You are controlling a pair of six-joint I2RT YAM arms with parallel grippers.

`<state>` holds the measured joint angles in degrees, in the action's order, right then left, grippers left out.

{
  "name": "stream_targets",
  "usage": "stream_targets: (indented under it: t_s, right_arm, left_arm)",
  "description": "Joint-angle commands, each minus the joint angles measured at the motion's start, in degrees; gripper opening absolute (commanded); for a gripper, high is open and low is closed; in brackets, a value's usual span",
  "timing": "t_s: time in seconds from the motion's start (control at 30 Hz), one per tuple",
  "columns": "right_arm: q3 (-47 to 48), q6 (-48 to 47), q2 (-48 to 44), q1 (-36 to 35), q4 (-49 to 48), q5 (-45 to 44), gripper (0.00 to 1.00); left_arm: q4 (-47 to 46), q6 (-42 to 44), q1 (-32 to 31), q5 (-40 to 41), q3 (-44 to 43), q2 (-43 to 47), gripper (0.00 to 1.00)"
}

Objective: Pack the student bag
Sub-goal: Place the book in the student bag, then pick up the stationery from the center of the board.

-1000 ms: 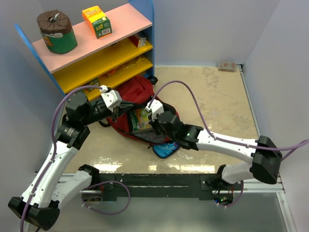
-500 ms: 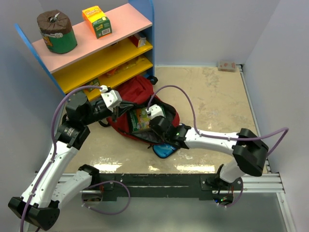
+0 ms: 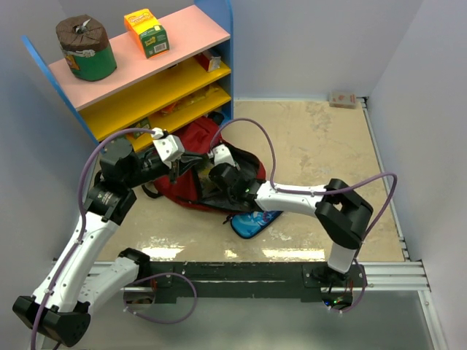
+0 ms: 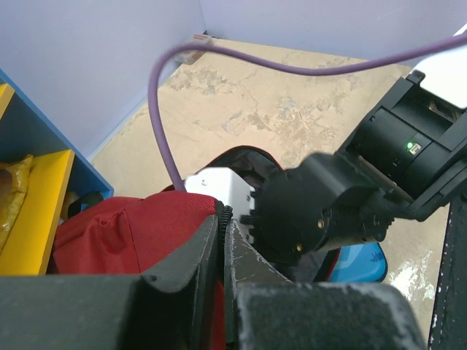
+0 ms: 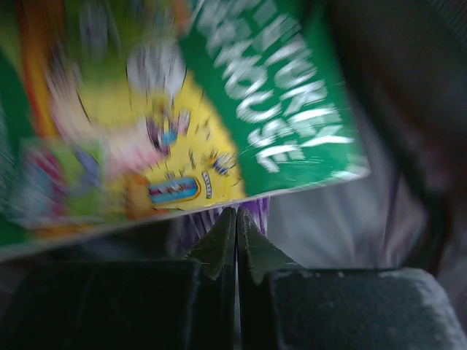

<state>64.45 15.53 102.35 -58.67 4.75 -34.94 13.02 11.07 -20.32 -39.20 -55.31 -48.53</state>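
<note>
The student bag (image 3: 198, 140), dark red with black zippers, lies open in front of the shelf. My left gripper (image 3: 177, 166) is shut on the bag's zipper edge (image 4: 222, 213) and holds the red fabric (image 4: 131, 233) up. My right gripper (image 3: 217, 182) reaches down into the bag's opening. In the right wrist view its jaws (image 5: 236, 213) are shut with nothing between them. Their tips sit against the lower edge of a green and yellow picture book (image 5: 182, 109), which lies over something purple (image 5: 211, 222). From above, the right wrist hides the book.
A blue pencil case (image 3: 255, 221) lies on the floor just in front of the bag, under my right forearm. The shelf unit (image 3: 146, 58) stands right behind the bag, with a green tub (image 3: 86, 49) and an orange carton (image 3: 147, 32) on top. A small box (image 3: 343, 98) sits in the far right corner.
My right arm has pushed left and deeper into the bag, and now covers the book that showed in the opening. The left gripper has kept its hold.
</note>
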Motion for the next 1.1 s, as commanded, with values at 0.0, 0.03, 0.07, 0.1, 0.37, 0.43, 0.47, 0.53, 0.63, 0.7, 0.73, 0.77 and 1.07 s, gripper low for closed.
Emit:
stream_targets:
  t_s: [0.0, 0.03, 0.07, 0.1, 0.37, 0.43, 0.47, 0.53, 0.63, 0.7, 0.73, 0.77, 1.07]
  right_arm:
    - [2.55, -2.70, -5.13, 0.93, -12.92, -0.57, 0.05]
    - [1.40, -2.61, -7.84, 0.93, -14.15, -0.48, 0.13]
    - [0.34, -2.09, -9.17, 1.19, -14.16, -0.31, 0.20]
    - [-1.76, -1.73, -10.31, 1.28, -13.98, 0.30, 0.30]
    - [-14.42, 14.92, -31.66, 2.51, -0.90, -2.06, 0.98]
    - [-17.59, 16.89, -35.35, 3.82, 2.26, -0.40, 0.99]
    - [-18.12, 19.43, -37.20, 6.62, 3.93, 1.52, 0.99]
    - [-17.60, 23.91, -36.78, 12.41, 12.01, 3.38, 0.99]
    - [-18.30, 27.70, -34.32, 18.39, 18.00, 7.50, 0.99]
    - [-21.37, 28.85, -34.67, 20.87, 16.97, 12.58, 0.99]
    - [-22.51, 30.25, -35.45, 23.14, 16.35, 14.44, 0.99]
    - [-24.70, 30.96, -36.07, 23.95, 15.82, 16.03, 0.99]
    - [-35.25, 42.56, -41.26, 25.54, 10.46, 27.46, 0.99]
  left_arm:
    - [-4.14, -1.14, -0.07, -3.87, -3.49, 1.51, 0.10]
    - [-4.23, -1.05, -0.07, -3.95, -3.32, 1.69, 0.11]
    - [-4.40, -1.05, -0.07, -3.87, -3.05, 1.95, 0.10]
    - [-4.49, -1.05, -0.07, -3.87, -2.53, 2.04, 0.11]
    - [-4.23, -0.70, -0.07, -3.87, -1.91, 2.74, 0.10]
    - [-4.75, -0.96, -0.07, -3.95, -1.91, 2.74, 0.10]
    - [-5.02, -1.31, -0.07, -4.04, -1.91, 2.66, 0.10]
    - [-5.37, -1.75, -0.07, -4.22, -1.91, 2.65, 0.11]
    - [-5.28, -2.02, -0.07, -4.57, -2.43, 2.48, 0.10]
    - [-4.67, -1.67, -0.07, -4.66, -2.87, 2.30, 0.11]
    - [-4.32, -1.23, -0.16, -4.83, -2.96, 2.30, 0.11]
    - [-4.05, -0.97, -0.08, -5.01, -3.14, 2.22, 0.11]
    - [-4.31, -0.70, -0.07, -5.27, -2.79, 2.04, 0.10]
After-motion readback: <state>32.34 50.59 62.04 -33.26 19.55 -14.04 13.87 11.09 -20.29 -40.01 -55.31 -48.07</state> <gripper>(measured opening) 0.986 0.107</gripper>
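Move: Inside the bag's mouth, the right hand's shut fingertips are at the near edge of the green treehouse book, whose middle is about 3 cm ahead, 3 cm left and slightly lower. The blue pencil case lies some 12 cm back and 12 cm to the right, about 7 cm lower; the mouth's right rim is roughly 14 cm right and 2 cm ahead. From the left hand, the pencil case is around 18 cm right, 4 cm back and 30 cm down. Coming off the green book, the right hand rises about 12 cm out of the bag while its fingers spread wide, then swings right over the rim and sinks beside and just above the pencil case, ending nearly 19 cm to the right and some 7 cm back. It rolls its left side up, turns clockwise and tips farther down, about 30 degrees in the larger turns. The left hand keeps its pinch on the bag. ##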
